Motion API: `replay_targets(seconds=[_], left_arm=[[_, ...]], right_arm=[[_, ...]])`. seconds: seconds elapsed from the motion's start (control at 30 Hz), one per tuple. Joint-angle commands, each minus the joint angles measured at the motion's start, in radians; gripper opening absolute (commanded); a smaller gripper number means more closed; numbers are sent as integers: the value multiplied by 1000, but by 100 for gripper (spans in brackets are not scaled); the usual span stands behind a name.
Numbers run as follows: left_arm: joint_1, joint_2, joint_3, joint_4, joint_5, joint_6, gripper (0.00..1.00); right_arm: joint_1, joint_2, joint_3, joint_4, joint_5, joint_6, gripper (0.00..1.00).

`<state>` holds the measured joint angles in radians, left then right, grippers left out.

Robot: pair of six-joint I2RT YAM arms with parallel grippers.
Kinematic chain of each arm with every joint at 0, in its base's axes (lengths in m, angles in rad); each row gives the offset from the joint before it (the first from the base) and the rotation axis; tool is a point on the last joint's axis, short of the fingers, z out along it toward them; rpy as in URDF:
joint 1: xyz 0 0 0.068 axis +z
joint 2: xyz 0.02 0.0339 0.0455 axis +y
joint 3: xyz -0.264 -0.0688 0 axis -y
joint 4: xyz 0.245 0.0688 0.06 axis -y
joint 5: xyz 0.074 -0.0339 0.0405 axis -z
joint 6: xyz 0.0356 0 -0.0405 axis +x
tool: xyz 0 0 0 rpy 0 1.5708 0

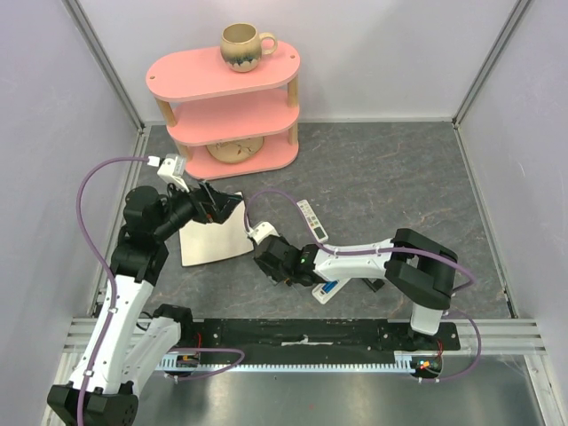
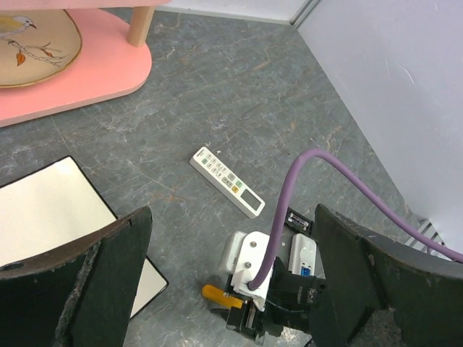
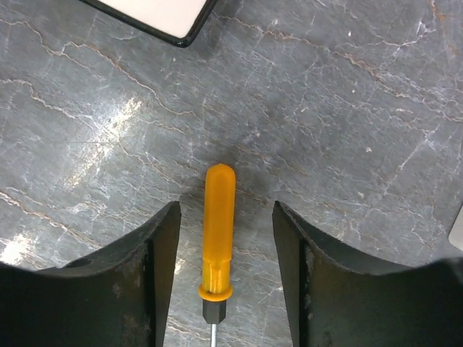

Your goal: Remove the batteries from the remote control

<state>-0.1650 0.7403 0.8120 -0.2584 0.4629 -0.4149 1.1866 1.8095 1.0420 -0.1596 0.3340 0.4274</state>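
Observation:
A white remote control (image 2: 304,253) lies back-up under my right arm, and a blue battery (image 2: 305,271) shows in its open compartment; from above it is the blue patch in the remote (image 1: 327,289). A second white remote (image 2: 227,181) lies face-up farther back (image 1: 312,220). My right gripper (image 3: 226,211) is open low over the table (image 1: 264,257), its fingers on either side of an orange-handled screwdriver (image 3: 218,231) without touching it. My left gripper (image 2: 228,282) hangs wide open and empty above the white board (image 1: 217,206).
A white board with a black edge (image 1: 211,238) lies left of the right gripper. A pink three-tier shelf (image 1: 226,98) stands at the back with a mug (image 1: 241,46) on top. A small dark piece (image 2: 299,219) lies beside the open remote. Walls close in left and right.

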Motion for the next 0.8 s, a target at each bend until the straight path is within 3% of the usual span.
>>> replay_targets(seconds=[0.0,0.07,0.2,0.27,0.37,0.4,0.77], left_arm=[[1,4,27,-24,0,41,99],[1,13,30,-22,2,41,99],[1,18,36,-24,-13,39,99],[1,19,38,-22,-9,41,99],[1,21,44,-18,8,38,99],[1,19,46,-13,14,37,99],[1,56,26,8,66,14,99]], right_arm=[[-2,10,32,14,27,10,54],[-2,30,47,9,7,11,51],[-16,79,62,-8,-56,11,35],[-53,93,62,-12,-131,16,32],[-105,85,44,-12,-196,22,13],[-117,79,35,-6,-207,22,0],[-315,-162,29,78,-236,22,0]])
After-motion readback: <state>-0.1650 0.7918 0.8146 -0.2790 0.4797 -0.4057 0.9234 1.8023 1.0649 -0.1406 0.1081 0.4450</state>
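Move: The screwdriver's orange handle lies between my open right fingers, about 1 cm to the left of the hand point and 1 cm below, level with it fore and aft. From my right hand, the button remote is some 12 cm ahead and 8 right, the white board about 11 ahead and 14 left, and the white case with the blue inset 14 right and 1 back. From my left hand, the handle is roughly 6 cm back, 9 right and 28 below. I shut my right fingers around the screwdriver's orange handle while easing the hand about 1.5 cm left and 1 cm down. Keeping that grip, I carry the tool mostly forward, about 6 cm, and some 4 cm right, towards the button remote, speeding up and only starting to rise at the end. ##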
